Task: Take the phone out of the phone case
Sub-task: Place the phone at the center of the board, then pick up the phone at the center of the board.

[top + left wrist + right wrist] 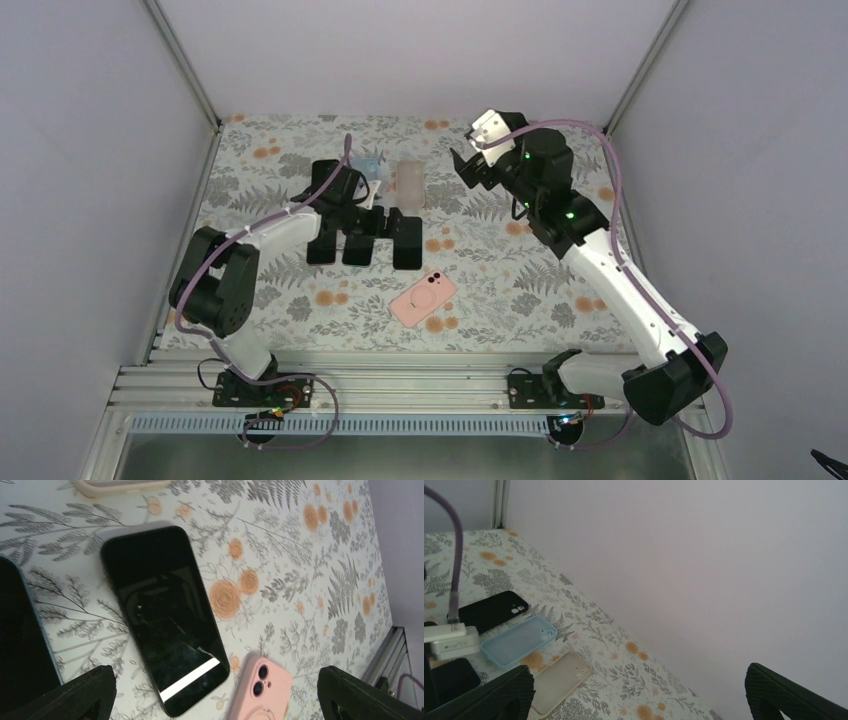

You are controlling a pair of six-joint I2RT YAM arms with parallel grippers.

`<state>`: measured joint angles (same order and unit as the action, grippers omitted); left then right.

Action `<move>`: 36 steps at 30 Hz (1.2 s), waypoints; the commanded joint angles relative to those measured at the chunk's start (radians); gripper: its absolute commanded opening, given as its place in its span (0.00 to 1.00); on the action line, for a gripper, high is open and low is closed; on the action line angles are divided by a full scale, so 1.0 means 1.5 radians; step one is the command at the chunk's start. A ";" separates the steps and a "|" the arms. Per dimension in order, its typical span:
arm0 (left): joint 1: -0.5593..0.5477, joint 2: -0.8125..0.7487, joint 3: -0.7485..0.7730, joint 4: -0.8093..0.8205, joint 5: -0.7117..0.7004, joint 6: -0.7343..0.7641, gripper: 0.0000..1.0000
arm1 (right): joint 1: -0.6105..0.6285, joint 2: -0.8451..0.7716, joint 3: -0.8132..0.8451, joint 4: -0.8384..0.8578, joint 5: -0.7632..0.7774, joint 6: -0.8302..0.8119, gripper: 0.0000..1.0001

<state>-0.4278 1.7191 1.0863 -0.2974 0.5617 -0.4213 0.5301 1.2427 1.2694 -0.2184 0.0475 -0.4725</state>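
Observation:
A pink phone case lies back up on the floral table, with two camera lenses showing in its cutout; the phone's screen side is hidden. My left gripper hovers open over a row of three bare black phones. In the left wrist view one of these black phones lies screen up between the spread fingers, and nothing is held. My right gripper hangs open and raised at the back right, holding nothing.
The black phones lie side by side mid-table. Behind them rest an empty blue case, a beige case and a black case. Grey walls enclose the table; a metal rail runs along the near edge.

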 commanded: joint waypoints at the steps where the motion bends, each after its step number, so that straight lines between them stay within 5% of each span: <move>1: -0.039 -0.062 -0.025 -0.018 -0.039 0.081 1.00 | -0.027 -0.031 0.013 -0.010 -0.061 0.055 0.99; 12: -0.221 -0.069 -0.046 -0.134 -0.136 0.284 1.00 | -0.110 -0.066 0.003 -0.008 -0.153 0.124 0.99; 26: -0.347 0.010 -0.002 -0.152 -0.255 0.298 1.00 | -0.152 -0.071 0.002 -0.002 -0.197 0.147 0.99; 36: -0.353 0.054 0.028 -0.171 -0.318 0.294 1.00 | -0.153 -0.078 -0.004 -0.002 -0.194 0.146 0.99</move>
<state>-0.9543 1.7737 1.0889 -0.5411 0.1383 0.0113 0.3119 1.1461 1.2690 -0.2283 -0.2276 -0.2783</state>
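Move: The pink-cased phone lies about 15 cm back and 8 cm to the right of the left hand, some 7 cm below. The black phone just set down is about 2 cm back and 4 cm right; its left neighbour, another bare phone, 2 cm back and 9 cm left, both 7 cm lower. From the right hand, the pink-cased phone lies about 24 cm back, 7 cm left and 35 cm below. Turning clockwise, open left hand sweeps some 15 cm back, right and down over pink-cased phone; right retreats rightward. ##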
